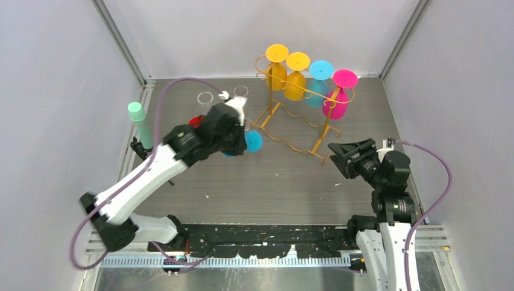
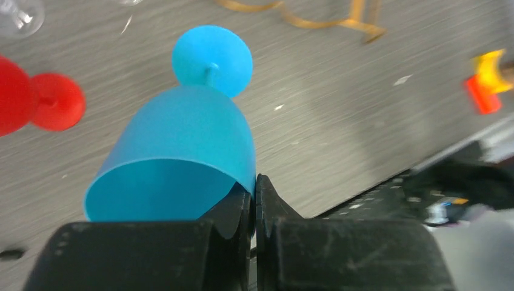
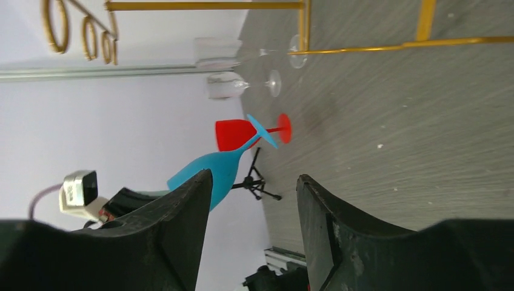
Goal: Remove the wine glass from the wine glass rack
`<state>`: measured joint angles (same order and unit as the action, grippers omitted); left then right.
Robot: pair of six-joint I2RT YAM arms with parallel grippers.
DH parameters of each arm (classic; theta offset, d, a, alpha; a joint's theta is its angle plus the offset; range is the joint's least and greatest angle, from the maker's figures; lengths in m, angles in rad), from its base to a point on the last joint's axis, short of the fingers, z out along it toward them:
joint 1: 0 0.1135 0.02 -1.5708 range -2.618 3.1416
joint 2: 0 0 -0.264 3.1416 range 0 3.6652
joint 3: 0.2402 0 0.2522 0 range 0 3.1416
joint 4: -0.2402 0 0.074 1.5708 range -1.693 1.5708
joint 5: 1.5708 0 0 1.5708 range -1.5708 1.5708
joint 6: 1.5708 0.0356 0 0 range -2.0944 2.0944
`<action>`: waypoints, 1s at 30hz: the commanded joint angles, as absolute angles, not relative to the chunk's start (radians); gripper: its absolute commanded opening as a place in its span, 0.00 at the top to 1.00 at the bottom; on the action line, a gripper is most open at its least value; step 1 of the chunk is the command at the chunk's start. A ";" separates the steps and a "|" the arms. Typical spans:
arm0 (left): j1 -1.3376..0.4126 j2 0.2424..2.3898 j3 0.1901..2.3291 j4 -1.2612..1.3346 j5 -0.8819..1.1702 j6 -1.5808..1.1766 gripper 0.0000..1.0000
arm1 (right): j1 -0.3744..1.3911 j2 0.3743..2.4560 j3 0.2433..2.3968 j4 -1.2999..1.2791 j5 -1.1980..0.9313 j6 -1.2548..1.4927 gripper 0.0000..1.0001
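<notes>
The gold wire wine glass rack (image 1: 295,115) stands at the back right of the table, and several coloured glasses hang upside down from its top rail, among them a pink one (image 1: 337,102). A blue wine glass (image 1: 253,140) is off the rack, left of the rack's base. My left gripper (image 1: 237,138) is shut on it. In the left wrist view the jaws (image 2: 254,189) pinch the rim of its bowl (image 2: 182,145), with its foot pointing away. My right gripper (image 1: 344,159) stands open and empty near the rack's right foot, and its fingers (image 3: 251,182) frame the blue glass (image 3: 212,171) in the distance.
A red wine glass (image 2: 36,103) stands upright left of the blue one. Two clear glasses (image 1: 205,97) stand at the back. A green cylinder (image 1: 139,124) stands at the left wall. The rack's wavy base (image 2: 315,18) lies just beyond the held glass.
</notes>
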<state>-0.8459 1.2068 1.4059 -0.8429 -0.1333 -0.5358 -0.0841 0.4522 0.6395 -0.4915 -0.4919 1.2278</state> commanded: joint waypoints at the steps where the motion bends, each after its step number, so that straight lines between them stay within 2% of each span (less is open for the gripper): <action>1: -0.793 1.432 1.513 -1.081 -0.227 -0.375 1.00 | -0.080 0.443 0.639 -0.616 -0.401 1.103 0.42; 6: -0.717 1.639 1.645 -1.108 -0.166 -0.323 1.00 | -0.080 0.469 0.584 -0.612 -0.355 1.084 0.44; 10: -0.679 1.760 1.738 -1.146 -0.147 -0.292 1.00 | -0.080 0.548 0.500 -0.494 -0.379 1.095 0.51; 15: -0.646 1.851 1.811 -1.159 -0.080 -0.266 1.00 | -0.070 0.720 0.419 -0.326 -0.409 1.102 0.62; 19: -0.635 1.881 1.846 -1.167 -0.027 -0.258 1.00 | -0.048 0.842 0.416 -0.266 -0.382 1.072 0.64; 22: -0.629 1.898 1.884 -1.188 -0.016 -0.252 0.92 | -0.024 0.938 0.410 -0.217 -0.357 1.049 0.64; 26: -0.623 1.914 1.943 -1.201 0.040 -0.244 0.77 | -0.001 1.050 0.394 -0.121 -0.322 1.046 0.65; 30: -0.618 1.944 2.020 -1.241 0.011 -0.238 0.63 | 0.030 1.154 0.397 -0.029 -0.275 1.044 0.65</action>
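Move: The left hand holds the blue glass by its rim; its table spot lies about 9 cm ahead, 3 cm left and 29 cm below. The red glass stands some 12 cm left of that spot, a clear glass roughly 10 cm beyond the spot. For the right hand, the rack's near corner is about 5 cm ahead, 3 cm left, 24 cm down; the hanging pink glass is some 19 cm ahead, 2 cm right, 8 cm down. Left lowers the blue glass 13 cm, forward onto the table, opens; right sinks 20 cm towards the rack corner. ##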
